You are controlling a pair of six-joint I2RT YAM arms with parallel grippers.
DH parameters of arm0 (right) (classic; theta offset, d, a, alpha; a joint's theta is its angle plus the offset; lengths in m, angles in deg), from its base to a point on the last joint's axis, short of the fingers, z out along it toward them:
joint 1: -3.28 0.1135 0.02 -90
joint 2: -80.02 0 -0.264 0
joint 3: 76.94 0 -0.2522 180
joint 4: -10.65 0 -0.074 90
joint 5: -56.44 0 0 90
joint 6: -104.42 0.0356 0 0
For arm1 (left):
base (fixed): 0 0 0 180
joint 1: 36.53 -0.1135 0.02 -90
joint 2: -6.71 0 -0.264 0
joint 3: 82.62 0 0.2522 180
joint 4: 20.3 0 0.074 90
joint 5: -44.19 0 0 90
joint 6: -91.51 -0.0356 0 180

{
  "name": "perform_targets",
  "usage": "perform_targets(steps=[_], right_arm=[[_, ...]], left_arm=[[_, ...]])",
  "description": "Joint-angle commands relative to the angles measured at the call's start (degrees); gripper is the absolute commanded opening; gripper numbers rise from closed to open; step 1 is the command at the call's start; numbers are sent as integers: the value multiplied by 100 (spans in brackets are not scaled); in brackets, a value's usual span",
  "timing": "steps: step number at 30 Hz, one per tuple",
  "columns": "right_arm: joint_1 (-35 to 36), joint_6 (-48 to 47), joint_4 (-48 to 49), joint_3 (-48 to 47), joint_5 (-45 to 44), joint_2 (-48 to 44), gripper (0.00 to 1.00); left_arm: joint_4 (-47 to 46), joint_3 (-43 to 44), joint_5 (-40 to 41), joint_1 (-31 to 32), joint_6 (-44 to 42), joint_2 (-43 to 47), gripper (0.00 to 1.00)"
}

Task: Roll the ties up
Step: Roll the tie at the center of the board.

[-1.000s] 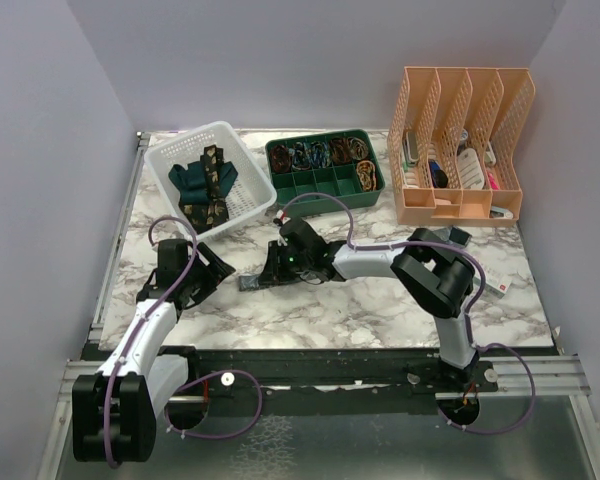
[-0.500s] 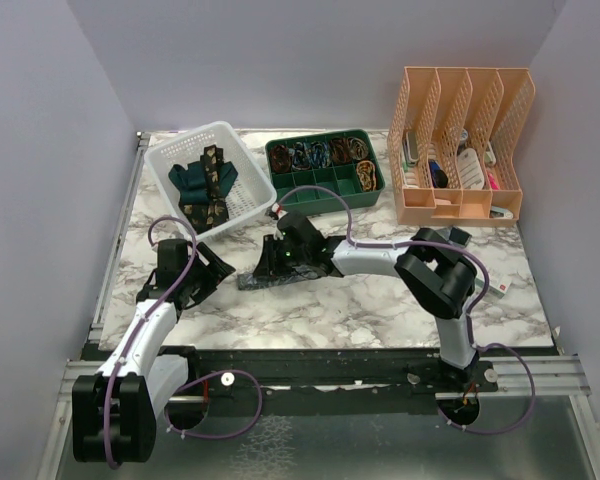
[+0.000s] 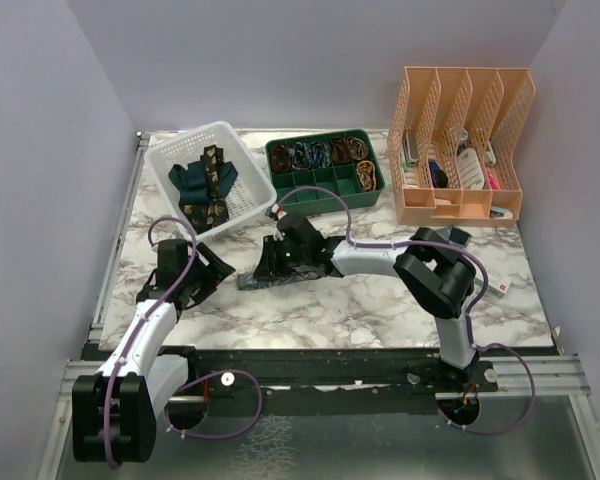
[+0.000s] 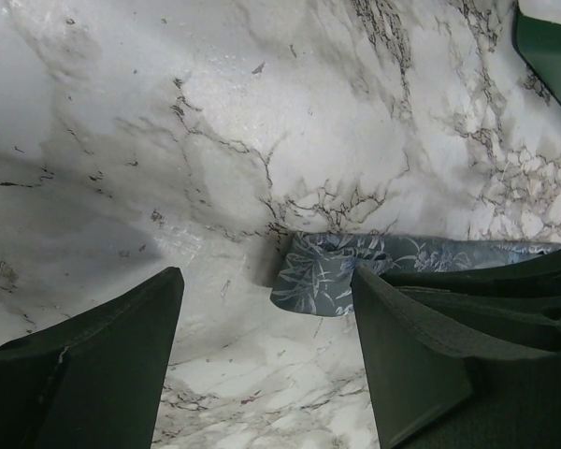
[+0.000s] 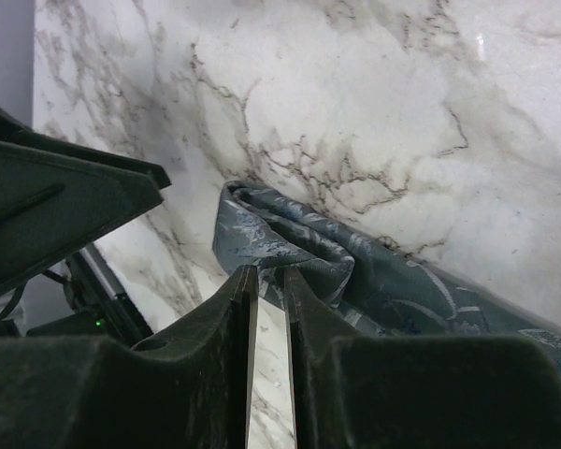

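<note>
The blue-grey patterned tie (image 3: pixel 250 281) lies on the marble table in front of the arms, its near end bunched into a fold. My right gripper (image 3: pixel 269 267) is nearly shut, just above that fold; in the right wrist view the fingertips (image 5: pixel 252 281) are over the tie (image 5: pixel 402 281). My left gripper (image 3: pixel 208 273) is open and empty just left of the tie end; in the left wrist view the tie end (image 4: pixel 323 276) lies ahead between the wide fingers (image 4: pixel 122 355). The plain teal tie (image 3: pixel 190 178) and the black-brown gold-patterned tie (image 3: pixel 214 172) lie in the white basket (image 3: pixel 242 205).
A green compartment tray (image 3: pixel 325 192) with small items stands behind the right gripper. An orange file rack (image 3: pixel 460 205) stands at the back right. A small card (image 3: pixel 500 287) lies near the right arm's elbow.
My right gripper has risen slightly, and the tie's end has bunched up from flat into a fold. The left arm has not moved.
</note>
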Motion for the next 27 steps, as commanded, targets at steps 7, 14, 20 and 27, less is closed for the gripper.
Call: perform_targets(steps=[7, 14, 20, 27], right_arm=[[27, -229, -733, -123, -811, 490, 22], [27, -124, -691, 2, -759, 480, 21], [29, -31, -537, 121, -648, 504, 21], [31, -27, -476, 137, -570, 510, 20]], left_arm=[[-811, -681, -357, 62, 5, 35, 72], [-1211, -679, -582, 145, -254, -89, 70], [-1530, -734, -784, 427, -369, -510, 53], [-1859, -840, -710, 576, -617, -840, 50]])
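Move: The tie's rolled end lies about 7 cm to the left hand's right, 1 cm ahead and 3 cm below. From the right hand, whose nearly shut fingers are at the fold, the rolled end is some 4 cm to the left, level fore and aft, and 3 cm down. The white basket's middle is roughly 25 cm ahead of the left hand and 2 cm to its left; the green box is about 26 cm ahead and 26 cm right. Left hand goes about 4 cm right, part-closing around the tie's rolled end, while the right sinks 3 cm. ##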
